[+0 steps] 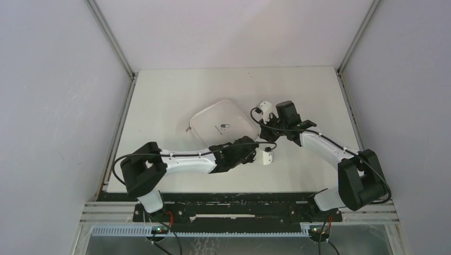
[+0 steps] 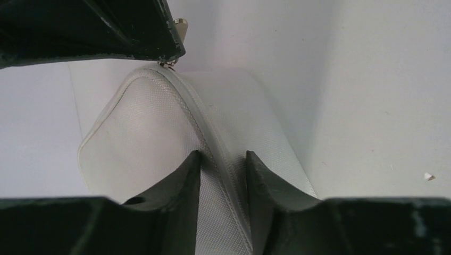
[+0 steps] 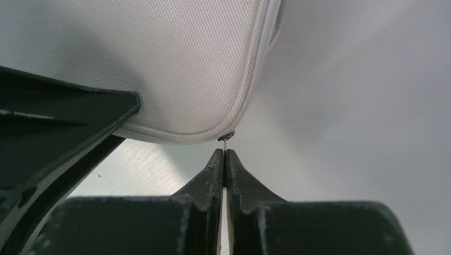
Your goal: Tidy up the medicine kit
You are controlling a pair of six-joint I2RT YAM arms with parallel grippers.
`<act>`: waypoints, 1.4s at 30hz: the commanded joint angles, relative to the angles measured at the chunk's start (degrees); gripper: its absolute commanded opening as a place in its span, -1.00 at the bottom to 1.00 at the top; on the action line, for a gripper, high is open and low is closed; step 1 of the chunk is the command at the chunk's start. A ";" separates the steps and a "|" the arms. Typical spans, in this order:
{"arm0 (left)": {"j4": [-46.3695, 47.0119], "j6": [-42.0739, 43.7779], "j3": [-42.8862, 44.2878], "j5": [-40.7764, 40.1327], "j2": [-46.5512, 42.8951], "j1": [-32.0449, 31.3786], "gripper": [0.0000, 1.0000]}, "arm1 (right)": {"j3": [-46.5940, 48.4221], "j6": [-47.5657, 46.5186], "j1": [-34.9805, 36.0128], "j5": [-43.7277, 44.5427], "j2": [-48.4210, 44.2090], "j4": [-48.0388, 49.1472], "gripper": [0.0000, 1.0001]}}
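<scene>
The medicine kit [image 1: 220,125] is a white square soft case with a small pill logo, lying closed near the middle of the table. My left gripper [image 2: 223,156] is open at the kit's near right corner, its two fingers straddling the raised zip seam [image 2: 213,138] with a gap on the left side. My right gripper [image 3: 225,151] is shut on the thin metal zip pull [image 3: 226,139] at that same corner. In the top view the left gripper [image 1: 251,149] and right gripper [image 1: 264,134] nearly meet there. What is inside the kit is hidden.
The pale table [image 1: 175,95] is boxed in by white walls at the left, back and right. A tiny white crumb [image 2: 428,176] lies on the table to the right of the kit. The two arms crowd close together at the kit's corner.
</scene>
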 commanded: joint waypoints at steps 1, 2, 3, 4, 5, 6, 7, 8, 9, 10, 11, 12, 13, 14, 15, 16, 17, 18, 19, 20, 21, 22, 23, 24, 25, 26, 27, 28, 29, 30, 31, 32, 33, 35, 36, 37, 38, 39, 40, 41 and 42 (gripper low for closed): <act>-1.21 0.18 0.80 -1.50 0.08 0.35 -0.37 | -0.03 0.69 -0.26 -0.35 -0.62 2.73 -1.00; -1.53 0.18 -0.12 -1.42 -0.55 0.35 -0.46 | -0.03 0.72 -0.24 -0.15 -0.57 2.85 -1.00; -1.88 0.28 -1.13 -1.31 -1.23 0.40 -0.55 | -0.03 0.73 -0.18 0.09 -0.49 2.89 -1.00; -2.35 0.40 -2.03 -1.23 -1.92 0.37 -0.66 | -0.03 0.61 -0.11 0.45 -0.40 2.99 -1.00; -2.72 0.53 -3.12 -1.08 -3.12 0.37 -0.74 | -0.03 0.58 -0.10 0.85 -0.24 2.97 -1.00; -3.07 0.58 -4.08 -0.89 -4.03 0.40 -0.85 | 0.01 0.58 -0.01 1.21 -0.11 2.96 -1.00; -3.29 0.69 -5.11 -0.59 -4.93 0.40 -0.94 | -0.03 0.52 -0.02 1.65 0.05 2.95 -1.00; -3.64 0.75 -6.12 -0.09 -5.98 0.46 -0.99 | -0.03 0.52 -0.04 2.00 0.16 3.03 -1.00; -4.01 0.88 -7.06 0.53 -6.96 0.44 -0.99 | -0.01 0.43 0.00 2.38 0.24 3.12 -1.00; -4.30 1.13 -8.05 1.27 -7.91 0.45 -0.99 | 0.01 0.35 0.00 2.78 0.30 3.13 -1.00; -4.57 1.47 -8.94 1.91 -8.89 0.57 -0.99 | -0.02 0.29 0.12 3.14 0.35 3.15 -1.00; -5.01 1.84 -9.77 2.64 -9.79 0.54 -1.00 | -0.03 0.23 0.22 3.70 0.42 3.24 -1.00; -5.41 2.24 -10.69 3.40 -10.86 0.62 -1.00 | -0.14 0.25 0.29 4.46 0.44 3.42 -1.00; -5.87 2.68 -11.78 4.21 -11.94 0.75 -1.00 | -0.20 0.24 0.41 5.13 0.48 3.59 -1.00; -6.54 3.16 -12.46 5.44 -13.04 0.85 -1.00 | -0.17 0.28 0.57 5.84 0.57 3.66 -1.00; -7.13 3.68 -13.28 6.67 -14.24 1.00 -1.00 | -0.16 0.28 0.68 6.51 0.67 3.82 -1.00; -7.44 4.33 -14.13 8.11 -15.42 1.16 -0.99 | -0.16 0.30 0.82 7.33 0.82 4.08 -1.00; -7.96 4.90 -14.95 9.59 -16.68 1.40 -1.00 | -0.18 0.42 0.93 8.07 0.94 4.30 -1.00; -8.46 5.51 -15.74 10.74 -17.74 1.57 -1.00 | -0.19 0.60 1.04 8.53 0.96 4.64 -1.00; -8.84 6.09 -16.46 11.63 -18.88 1.65 -0.99 | -0.21 0.82 1.11 8.87 1.04 4.97 -1.00; -9.12 6.61 -17.20 12.34 -19.96 1.74 -1.00 | -0.13 1.01 1.26 9.35 1.12 5.28 -1.00; -9.60 7.20 -17.74 13.13 -21.37 1.88 -0.99 | 0.00 1.03 1.34 9.82 1.26 5.52 -1.00; -10.01 7.83 -18.41 13.96 -22.41 1.85 -1.00 | 0.24 0.94 1.44 10.02 1.52 5.65 -1.00; -10.22 8.19 -18.96 14.62 -23.46 1.89 -0.99 | 0.54 0.79 1.58 10.07 1.76 5.67 -1.00; -10.86 8.53 -19.30 15.49 -24.30 1.92 -0.99 | 0.92 0.81 1.67 10.14 2.10 5.51 -1.00; -11.58 8.78 -19.46 16.07 -25.11 1.93 -0.99 | 1.22 0.67 1.69 9.97 2.37 5.43 -1.00; -12.33 9.10 -19.56 16.79 -25.77 1.95 -1.00 | 1.48 0.52 1.73 9.67 2.59 5.44 -1.00; -13.54 9.61 -19.70 17.42 -26.50 1.98 -1.00 | 1.73 0.23 1.75 9.39 2.77 5.51 -1.00; -14.32 10.11 -19.86 18.13 -27.05 1.94 -1.00 | 1.95 -0.07 1.75 9.02 3.01 5.66 -1.00; -15.12 10.69 -19.99 18.68 -27.50 1.94 -0.99 | 2.25 -0.37 1.68 8.62 3.33 5.90 -1.00; -16.10 11.19 -20.01 19.13 -27.89 1.94 -0.99 | 2.70 -0.62 1.73 8.35 3.56 6.02 -1.00; -17.08 11.74 -20.04 19.44 -28.17 1.94 -0.99 | 3.24 -0.73 1.70 7.94 3.87 6.17 -1.00; -18.40 12.36 -20.02 20.01 -28.45 1.94 -0.99 | 3.84 -0.83 1.81 7.76 4.31 6.38 -1.00; -20.48 12.93 -20.21 20.75 -29.15 1.94 -0.99 | 5.02 -1.16 2.07 8.00 5.51 6.90 -1.00; -21.30 13.30 -20.58 21.28 -29.85 1.98 -0.99 | 5.58 -1.41 2.28 8.33 6.12 7.11 -1.00; -21.89 14.00 -21.47 21.86 -30.79 1.94 -0.99 | 6.16 -1.36 2.37 8.69 6.67 7.34 -1.00; -22.30 14.60 -22.33 22.29 -31.84 1.94 -0.99 | 6.84 -1.37 2.46 9.11 7.25 7.56 -1.00; -22.41 15.28 -23.46 22.54 -32.99 1.94 -0.99 | 7.31 -1.17 2.57 9.52 7.67 7.68 -1.00; -22.42 16.05 -24.56 22.67 -34.26 1.96 -0.99 | 7.68 -0.97 2.64 10.05 8.01 7.82 -1.00; -22.32 16.76 -25.75 22.56 -35.57 1.94 -0.99 | 7.77 -0.84 2.74 10.46 8.10 7.99 -1.00; -22.14 17.04 -26.80 22.41 -36.71 1.98 -0.99 | 7.82 -0.79 2.79 10.67 8.11 8.08 -1.00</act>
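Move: The kit's near rim, just behind its right corner, sits between the open left fingers, barely 1 cm below the hand point. The zipper pull is about 4 cm ahead of that hand and 1 cm right; the medicine kit's middle is some 6 cm ahead, 11 cm left and 4 cm down. The right hand, already pinching the pull at this corner, has the kit's far corner about 12 cm ahead and 11 cm left, and the kit's middle 2 cm ahead, 12 cm left and 4 cm lower. Shut the left gripper on the kit's rim, then draw that corner left and back about 12 cm, nearly level, turning the hand some 20 degrees clockwise. Keep the zipper pull pinched in the right fingers and shift it left about 4 cm, easing back slightly, then going forward about 3 cm at the end, along the kit's right side away from the left hand. ##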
